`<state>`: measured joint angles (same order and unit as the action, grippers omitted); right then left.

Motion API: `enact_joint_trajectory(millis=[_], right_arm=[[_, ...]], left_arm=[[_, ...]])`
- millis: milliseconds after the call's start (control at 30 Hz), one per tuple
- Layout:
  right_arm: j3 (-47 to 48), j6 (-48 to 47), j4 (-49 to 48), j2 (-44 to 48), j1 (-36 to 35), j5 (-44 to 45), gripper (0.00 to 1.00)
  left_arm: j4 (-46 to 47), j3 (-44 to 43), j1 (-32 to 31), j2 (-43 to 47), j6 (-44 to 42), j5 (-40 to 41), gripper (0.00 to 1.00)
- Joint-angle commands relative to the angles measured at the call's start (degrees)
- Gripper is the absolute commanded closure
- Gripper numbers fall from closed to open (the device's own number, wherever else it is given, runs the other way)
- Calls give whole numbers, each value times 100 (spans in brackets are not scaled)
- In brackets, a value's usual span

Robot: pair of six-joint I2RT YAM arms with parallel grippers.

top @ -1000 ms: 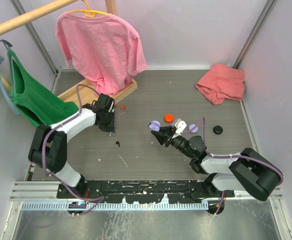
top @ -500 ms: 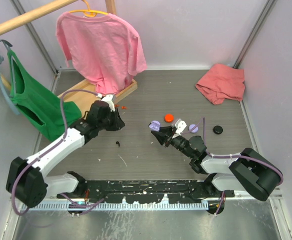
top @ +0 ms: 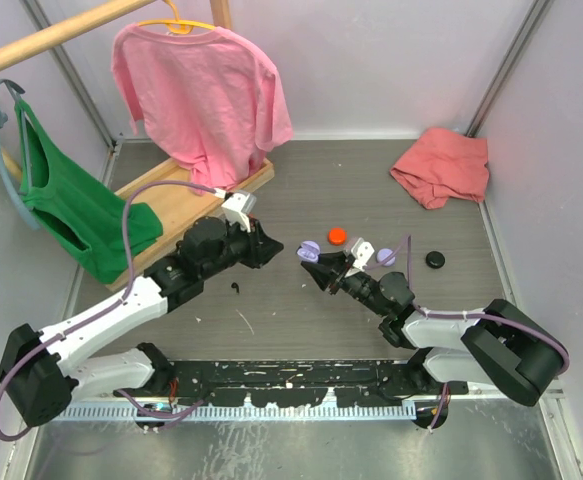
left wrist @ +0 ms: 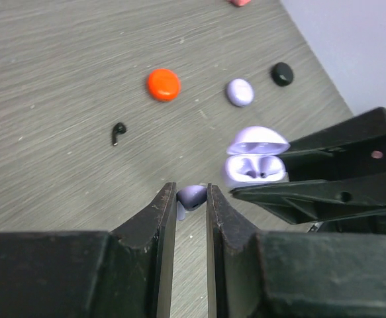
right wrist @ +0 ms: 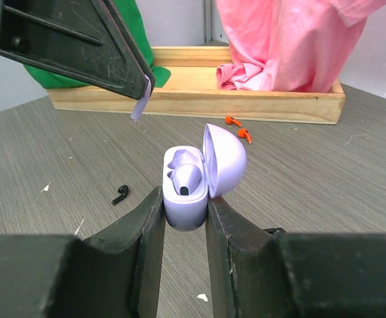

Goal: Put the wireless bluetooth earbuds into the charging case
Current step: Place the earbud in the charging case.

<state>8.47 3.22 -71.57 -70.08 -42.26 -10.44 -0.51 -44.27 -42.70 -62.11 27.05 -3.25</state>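
Observation:
My right gripper (right wrist: 185,202) is shut on an open lilac charging case (right wrist: 185,199), lid (right wrist: 226,159) tipped back, with one lilac earbud (right wrist: 187,176) seated inside. My left gripper (left wrist: 190,192) is shut on a second lilac earbud (left wrist: 193,197) and hovers just left of the case (left wrist: 255,170). From above, the left gripper (top: 269,250) and right gripper (top: 316,268) face each other mid-table. A black earbud (left wrist: 118,131) lies on the table. Two orange-red earbuds (right wrist: 239,129) lie by the wooden base.
An orange round case (top: 337,236), a closed lilac case (top: 387,257) and a black case (top: 435,259) lie behind the right gripper. A wooden rack base (top: 171,195) with a pink shirt and a green garment stands at the back left. A crumpled pink cloth (top: 441,165) lies at the back right.
My left arm has swung right from the wooden base to beside the open case, its gripper shut. The right arm and case have stayed put.

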Motion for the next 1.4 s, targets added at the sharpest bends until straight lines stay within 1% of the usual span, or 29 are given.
enact_joint_trajectory(millis=[0,200,600,967,1367], right_arm=[[125,45,-417,135,-6,-73,99],[112,62,-454,113,0,-77,99],[90,91,-494,154,-8,-81,99],[72,99,-525,179,-4,-73,99],[39,84,-542,215,-6,-2,99]], left_arm=[[1055,-20,-329,124,-405,-80,95],[1567,31,-594,20,-496,-104,95],[2289,70,-845,-395,-542,-132,94],[2479,96,-912,-711,-622,19,95],[2456,316,-933,-615,-466,43,95]])
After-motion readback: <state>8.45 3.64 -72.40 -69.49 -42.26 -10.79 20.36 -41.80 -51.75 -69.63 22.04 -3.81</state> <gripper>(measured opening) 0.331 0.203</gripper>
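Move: The open case, upright in my right fingers, lies about 8 cm to the right of my left hand, 2 cm back and around 1 cm lower; from my right hand point it sits only about 1 cm ahead, 1 cm left and 1 cm up. On the table some 20 cm below my left hand, a black earbud lies about 10 cm ahead and 6 cm right, and the orange disc about 14 cm ahead and 16 cm right. I carry the pinched lavender earbud rightwards about 7 cm to the case with my left hand, first arching some 4 cm up and 2 cm back, then sinking 2 to 3 cm to bring it down to the free slot beside the raised lid. On the way the wrist swings about 10 degrees clockwise and its fingertips lift about as much; my fingers keep their grip. My right hand holds the case almost still. ##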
